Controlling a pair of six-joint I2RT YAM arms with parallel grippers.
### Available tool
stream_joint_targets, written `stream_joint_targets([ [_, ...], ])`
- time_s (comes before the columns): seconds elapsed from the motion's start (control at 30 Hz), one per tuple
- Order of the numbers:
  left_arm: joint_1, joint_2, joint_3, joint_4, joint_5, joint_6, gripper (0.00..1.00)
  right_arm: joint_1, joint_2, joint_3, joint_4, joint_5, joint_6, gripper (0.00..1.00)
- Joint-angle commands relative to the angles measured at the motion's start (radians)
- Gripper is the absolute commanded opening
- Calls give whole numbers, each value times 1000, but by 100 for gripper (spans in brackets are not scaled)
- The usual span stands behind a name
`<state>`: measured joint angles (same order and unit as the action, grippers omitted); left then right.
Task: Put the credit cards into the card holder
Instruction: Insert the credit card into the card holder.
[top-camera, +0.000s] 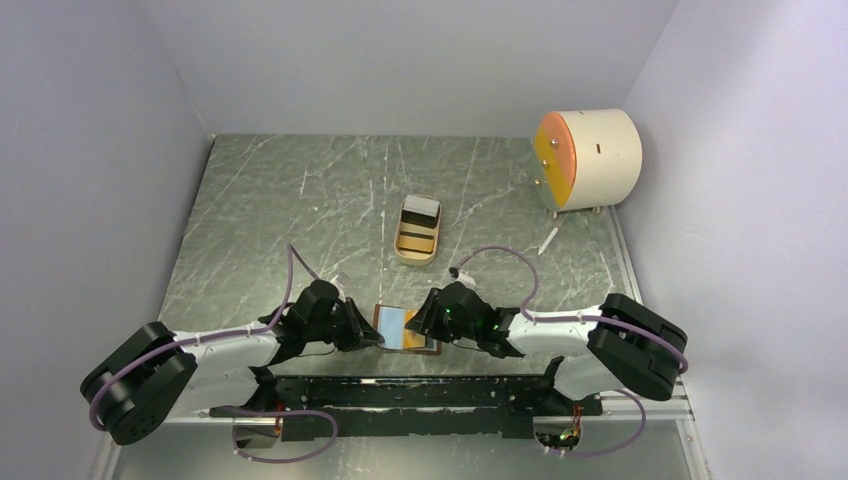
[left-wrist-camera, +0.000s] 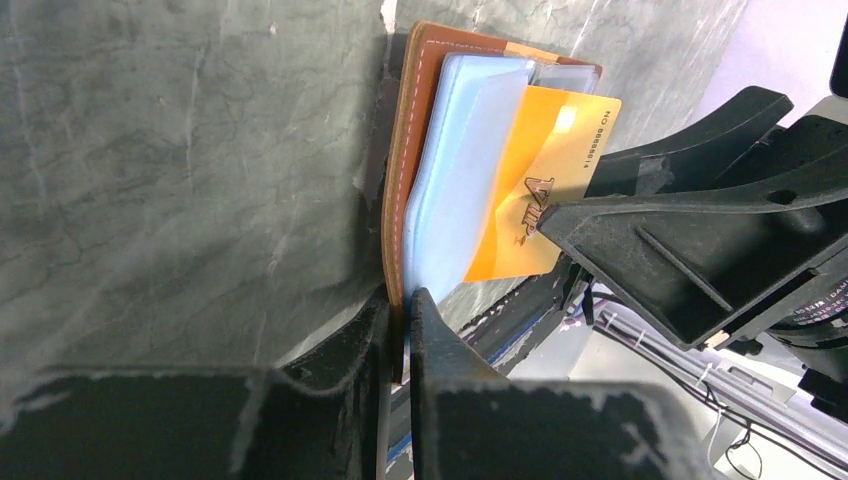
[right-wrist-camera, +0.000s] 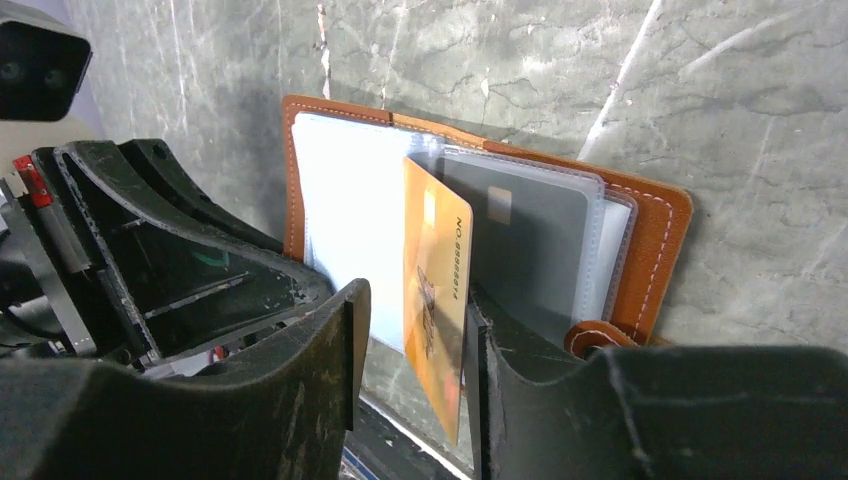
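The reddish-brown card holder (top-camera: 384, 322) lies open near the table's front edge, its clear sleeves fanned up (right-wrist-camera: 660, 230). My left gripper (left-wrist-camera: 403, 305) is shut on the near edge of its left leather flap (left-wrist-camera: 420, 120). An orange credit card (right-wrist-camera: 437, 240) stands on edge, partly inside a sleeve (left-wrist-camera: 540, 170). My right gripper (right-wrist-camera: 415, 300) is open around that card's lower end. The card leans on the right-hand finger, with a gap on its other side. A dark grey credit card (right-wrist-camera: 530, 240) sits inside a sleeve behind it.
A tan oval tray (top-camera: 418, 262) holding more cards stands mid-table, behind the holder. A white drum with an orange face (top-camera: 588, 158) sits at the back right, a small white stick (top-camera: 548, 240) near it. A black rail (top-camera: 420, 390) runs along the front edge.
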<state>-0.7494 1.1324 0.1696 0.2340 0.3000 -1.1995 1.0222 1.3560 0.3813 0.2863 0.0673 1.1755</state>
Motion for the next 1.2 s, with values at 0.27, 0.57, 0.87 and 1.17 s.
stream_joint_targets([
  [0.27,2,-31,0,-2,6,11,12,-1,-72,1,-229,75,-38,44],
  [0.57,1,-34,-8,15,11,9,13,0,-80,-13,-165,59,-49,28],
  [0.87,2,-14,-13,26,17,11,13,0,2,-17,-73,23,-30,18],
  [1.17,2,-7,-19,37,26,8,13,-3,31,-30,-9,33,-18,0],
])
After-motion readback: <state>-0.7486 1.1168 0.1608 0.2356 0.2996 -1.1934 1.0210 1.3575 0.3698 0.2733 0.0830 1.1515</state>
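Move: The orange credit card, partly in its pocket, stands between the right hand's open fingers, its middle about 1 cm ahead, 1 cm left and 1 cm below. The card holder's middle is some 2 cm left, 1 cm ahead and 2 cm below that hand; the card tray lies roughly 21 cm ahead, 1 cm left, 2 cm below. From the left hand, still pinching the holder's left edge, the card is about 7 cm right and 3 cm ahead, nearly level. Right hand eases 2 cm right, dips slightly, comes halfway back left and shuts on the credit card's edge. ##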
